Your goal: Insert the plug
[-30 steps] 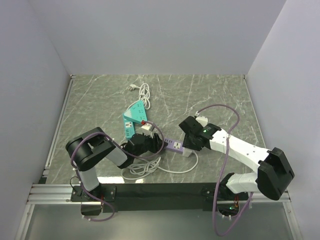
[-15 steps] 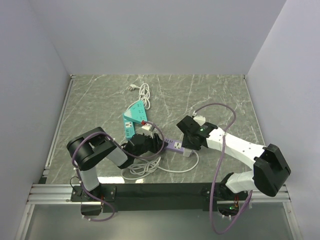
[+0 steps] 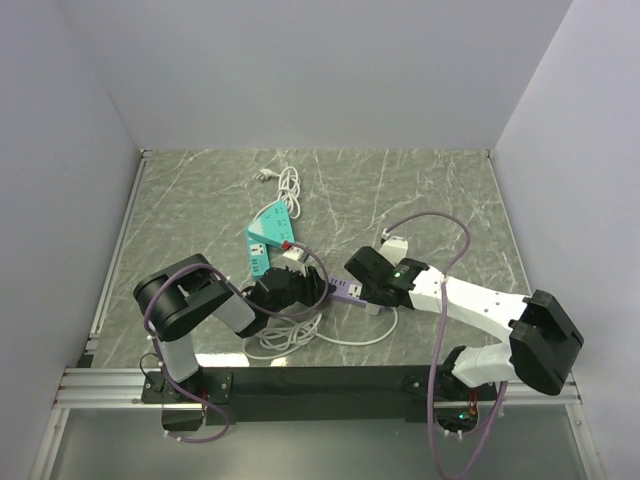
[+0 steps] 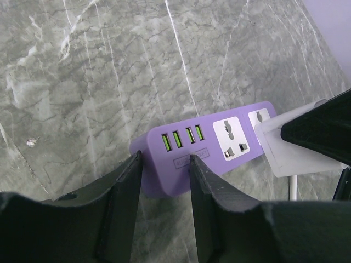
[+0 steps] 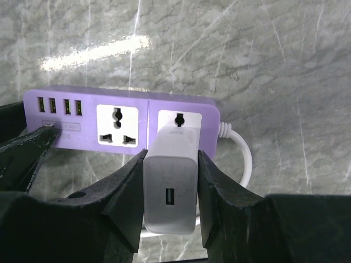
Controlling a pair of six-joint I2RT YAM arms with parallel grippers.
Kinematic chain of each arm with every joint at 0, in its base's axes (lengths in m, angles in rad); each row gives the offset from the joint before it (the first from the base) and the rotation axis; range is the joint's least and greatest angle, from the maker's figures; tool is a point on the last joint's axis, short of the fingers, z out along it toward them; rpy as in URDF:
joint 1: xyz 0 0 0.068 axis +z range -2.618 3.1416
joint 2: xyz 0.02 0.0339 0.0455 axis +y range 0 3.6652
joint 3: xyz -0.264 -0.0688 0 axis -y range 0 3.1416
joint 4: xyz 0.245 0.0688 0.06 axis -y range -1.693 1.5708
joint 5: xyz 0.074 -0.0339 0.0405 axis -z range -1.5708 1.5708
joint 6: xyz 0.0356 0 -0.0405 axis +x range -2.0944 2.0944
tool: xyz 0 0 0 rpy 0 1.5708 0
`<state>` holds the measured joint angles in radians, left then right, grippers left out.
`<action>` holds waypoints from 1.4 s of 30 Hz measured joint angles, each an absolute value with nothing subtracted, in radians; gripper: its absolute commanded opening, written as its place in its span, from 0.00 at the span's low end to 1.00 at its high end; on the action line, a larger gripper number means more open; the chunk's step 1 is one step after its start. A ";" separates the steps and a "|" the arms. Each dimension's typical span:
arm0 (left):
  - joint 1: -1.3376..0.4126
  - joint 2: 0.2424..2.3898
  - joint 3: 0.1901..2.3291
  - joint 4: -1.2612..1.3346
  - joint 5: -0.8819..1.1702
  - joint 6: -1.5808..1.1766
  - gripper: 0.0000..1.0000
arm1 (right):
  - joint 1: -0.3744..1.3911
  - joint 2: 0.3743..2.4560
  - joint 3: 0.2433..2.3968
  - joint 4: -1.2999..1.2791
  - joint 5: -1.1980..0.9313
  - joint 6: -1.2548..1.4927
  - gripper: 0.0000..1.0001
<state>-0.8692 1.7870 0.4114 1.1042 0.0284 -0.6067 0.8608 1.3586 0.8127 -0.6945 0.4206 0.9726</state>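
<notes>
The plug (image 5: 170, 181) is a white block with rounded corners and a small port on its back face. My right gripper (image 5: 170, 164) is shut on it, one finger on each side. It sits against the right socket of the purple power strip (image 5: 123, 118); only that socket's top hole shows, and I cannot tell if the prongs are in. The left wrist view has the plug (image 4: 285, 153) at the strip's (image 4: 181, 159) far end. My left gripper (image 4: 164, 164) is shut on the strip's USB end. From above, both grippers meet at the strip (image 3: 347, 291).
A teal power strip (image 3: 268, 235) lies behind the left gripper. A white cable with a slim plug (image 3: 288, 185) is coiled further back. Another white cable (image 3: 300, 335) loops in front of the strip. Grey walls stand on three sides.
The right gripper has barely moved, still holding the plug at the purple strip's right socket. The left gripper has stayed at the strip's end.
</notes>
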 measured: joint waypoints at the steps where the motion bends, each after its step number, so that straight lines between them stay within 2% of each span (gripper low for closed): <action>1: -0.869 1.787 0.411 1.104 0.028 -0.607 0.43 | 0.864 1.353 0.805 -0.685 0.427 0.976 0.00; 11: -0.869 1.787 0.411 1.104 0.027 -0.612 0.43 | 0.847 1.319 0.767 -0.636 0.422 0.971 0.00; 26: -0.867 1.808 0.406 1.145 0.004 -0.641 0.42 | 0.720 1.326 0.768 -0.515 0.379 0.827 0.00; 32: -0.886 1.720 0.385 1.047 -0.007 -0.641 0.66 | 0.708 1.308 0.771 -0.482 0.375 0.800 0.00; 33: -0.889 1.696 0.386 1.024 -0.014 -0.640 0.76 | 0.707 1.302 0.771 -0.486 0.372 0.793 0.00; 35: -0.892 1.638 0.387 0.972 -0.035 -0.636 0.84 | 0.706 1.279 0.768 -0.500 0.366 0.781 0.00; 36: -0.893 1.610 0.389 0.946 -0.052 -0.638 0.90 | 0.706 1.265 0.767 -0.509 0.364 0.774 0.05; 38: -0.892 1.551 0.398 0.880 -0.089 -0.636 0.97 | 0.706 1.216 0.767 -0.528 0.363 0.759 0.10; 42: -0.892 1.429 0.415 0.765 -0.159 -0.636 0.99 | 0.706 1.110 0.767 -0.559 0.373 0.731 0.23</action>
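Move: The right hand holds the white plug against the purple strip's right-hand socket, about 2 cm ahead of that hand and 3 cm below; the strip's middle is some 3 cm ahead, 4 cm left and 4 cm below. That socket is about 10 cm right of the left hand, which pinches the strip's other end, 2 cm back and 1 cm lower. From the left hand the straight teal strip lies about 17 cm left and 8 cm ahead, the cord coil roughly 11 cm left and 12 cm back. Keep the right fingers shut on the plug and push it forward against the socket about 4.5 cm, then raise it nearly 6 cm, swinging the fingertips some 10 degrees forward. As the right hand's push ends, open the left gripper wide to let go of the strip's left end, easing back slightly, then lift it about 6 cm and draw it leftward. ##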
